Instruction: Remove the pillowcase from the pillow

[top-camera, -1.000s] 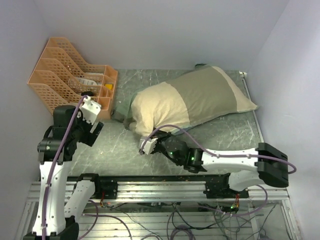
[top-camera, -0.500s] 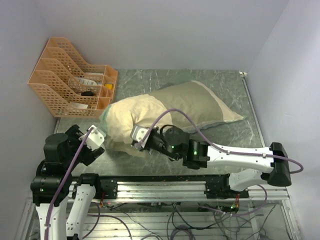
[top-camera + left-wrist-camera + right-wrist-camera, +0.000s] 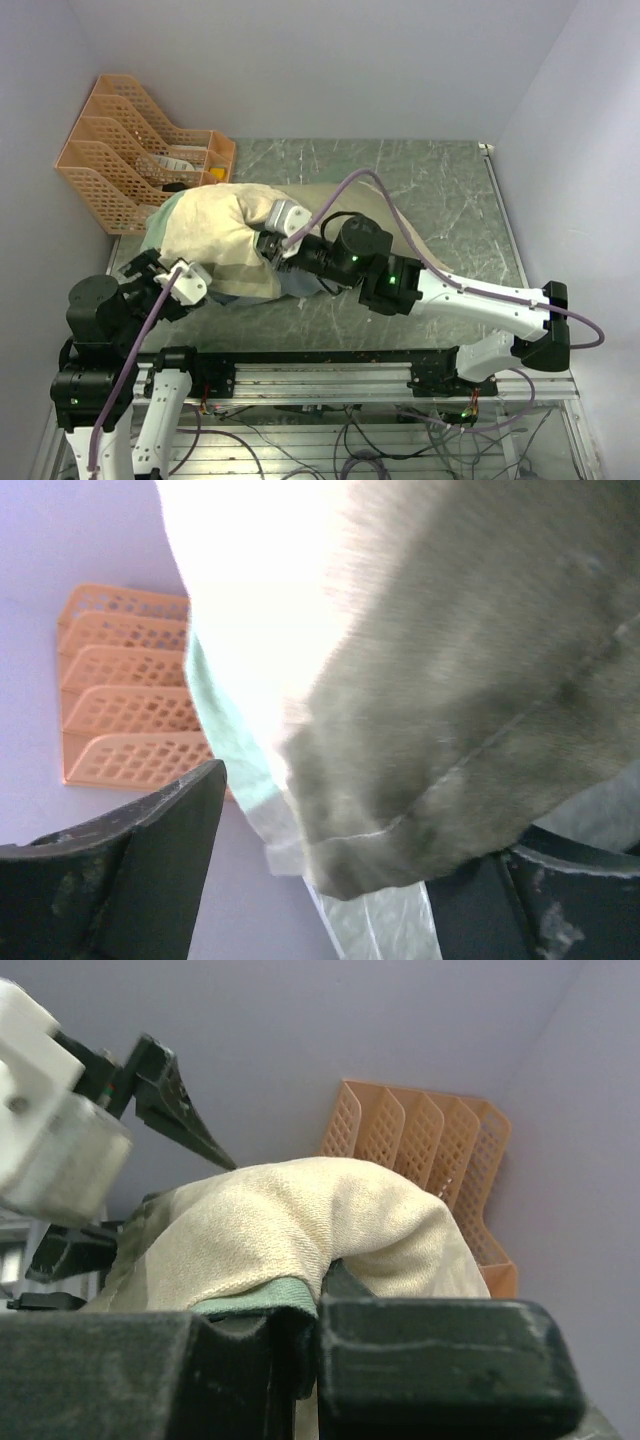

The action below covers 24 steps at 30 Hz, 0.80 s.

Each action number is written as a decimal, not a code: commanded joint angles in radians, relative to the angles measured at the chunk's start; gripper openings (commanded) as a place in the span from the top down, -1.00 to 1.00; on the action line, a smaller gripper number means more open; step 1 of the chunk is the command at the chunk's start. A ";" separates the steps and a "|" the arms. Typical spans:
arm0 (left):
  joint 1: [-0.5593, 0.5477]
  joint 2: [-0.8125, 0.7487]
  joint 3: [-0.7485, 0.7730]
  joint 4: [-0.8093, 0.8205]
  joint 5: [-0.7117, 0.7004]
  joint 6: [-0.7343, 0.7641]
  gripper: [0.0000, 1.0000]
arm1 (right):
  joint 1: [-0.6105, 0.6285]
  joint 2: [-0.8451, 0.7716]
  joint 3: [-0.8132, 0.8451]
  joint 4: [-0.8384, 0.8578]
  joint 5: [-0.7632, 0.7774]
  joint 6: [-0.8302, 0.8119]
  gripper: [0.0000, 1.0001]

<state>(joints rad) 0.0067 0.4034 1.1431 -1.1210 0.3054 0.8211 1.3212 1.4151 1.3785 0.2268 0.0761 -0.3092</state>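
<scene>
The pillowcase (image 3: 215, 232) shows its cream-tan panel bunched at the left of the table, and its olive part (image 3: 330, 193) runs behind the right arm. The pillow is hidden inside it. My right gripper (image 3: 272, 250) is shut on the pillowcase; in the right wrist view the green hem (image 3: 262, 1297) is pinched in the gripper (image 3: 315, 1320). My left gripper (image 3: 165, 283) sits at the bundle's near-left corner. In the left wrist view a corner of the pillowcase (image 3: 380, 850) hangs between the widely open fingers (image 3: 150, 860) of that gripper (image 3: 360, 880), touching neither.
An orange slotted file rack (image 3: 140, 165) stands at the back left against the wall, close to the bundle; it also shows as the rack (image 3: 430, 1150) behind the cloth. The grey marbled tabletop (image 3: 450, 200) extends right. Walls enclose three sides.
The right arm has dragged the covered pillow leftwards across the table and raised its end. The left arm has risen a little at the near-left corner of the bundle.
</scene>
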 commanded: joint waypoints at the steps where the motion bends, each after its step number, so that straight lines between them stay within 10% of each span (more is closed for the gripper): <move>1: 0.021 0.049 0.048 0.225 0.090 -0.087 -0.55 | -0.067 -0.070 0.032 0.157 -0.193 0.195 1.00; 9: 0.072 0.297 0.266 0.153 0.263 -0.203 0.16 | -0.174 -0.039 0.111 0.180 -0.318 0.414 1.00; 13: 0.072 0.370 0.402 0.163 0.208 -0.279 0.83 | -0.217 0.033 0.227 0.169 -0.368 0.480 1.00; 24: 0.074 0.545 0.909 0.580 -0.146 -0.502 0.86 | -0.517 0.018 0.183 0.197 -0.248 0.873 0.99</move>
<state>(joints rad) 0.0704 0.9215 1.9251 -0.7891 0.3340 0.4057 0.9302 1.4803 1.5761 0.3130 -0.2497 0.3389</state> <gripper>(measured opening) 0.081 0.035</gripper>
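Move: The pillowcase's hanging edge is practically between the left hand's wide-open fingers, about 3 cm ahead and 2 cm up. Hem pinched in the right gripper is some 18 cm to the left hand's right, 4 cm ahead and roughly 10 cm higher; the orange rack stands about 28 cm ahead, 12 cm left and well below. From the right hand, that hanging edge is around 18 cm left, 1 cm back and 8 cm lower. The left fingers shut on the pillowcase's hanging edge while the hand eases forward and up, then hoist it steeply, about 27 cm up in all, fingers tipping up and the wrist rolling with its left side down. The right hand keeps its pinch on the hem, carrying it some 9 cm forward and as much up, drifting right late and tilting its fingers upward. ##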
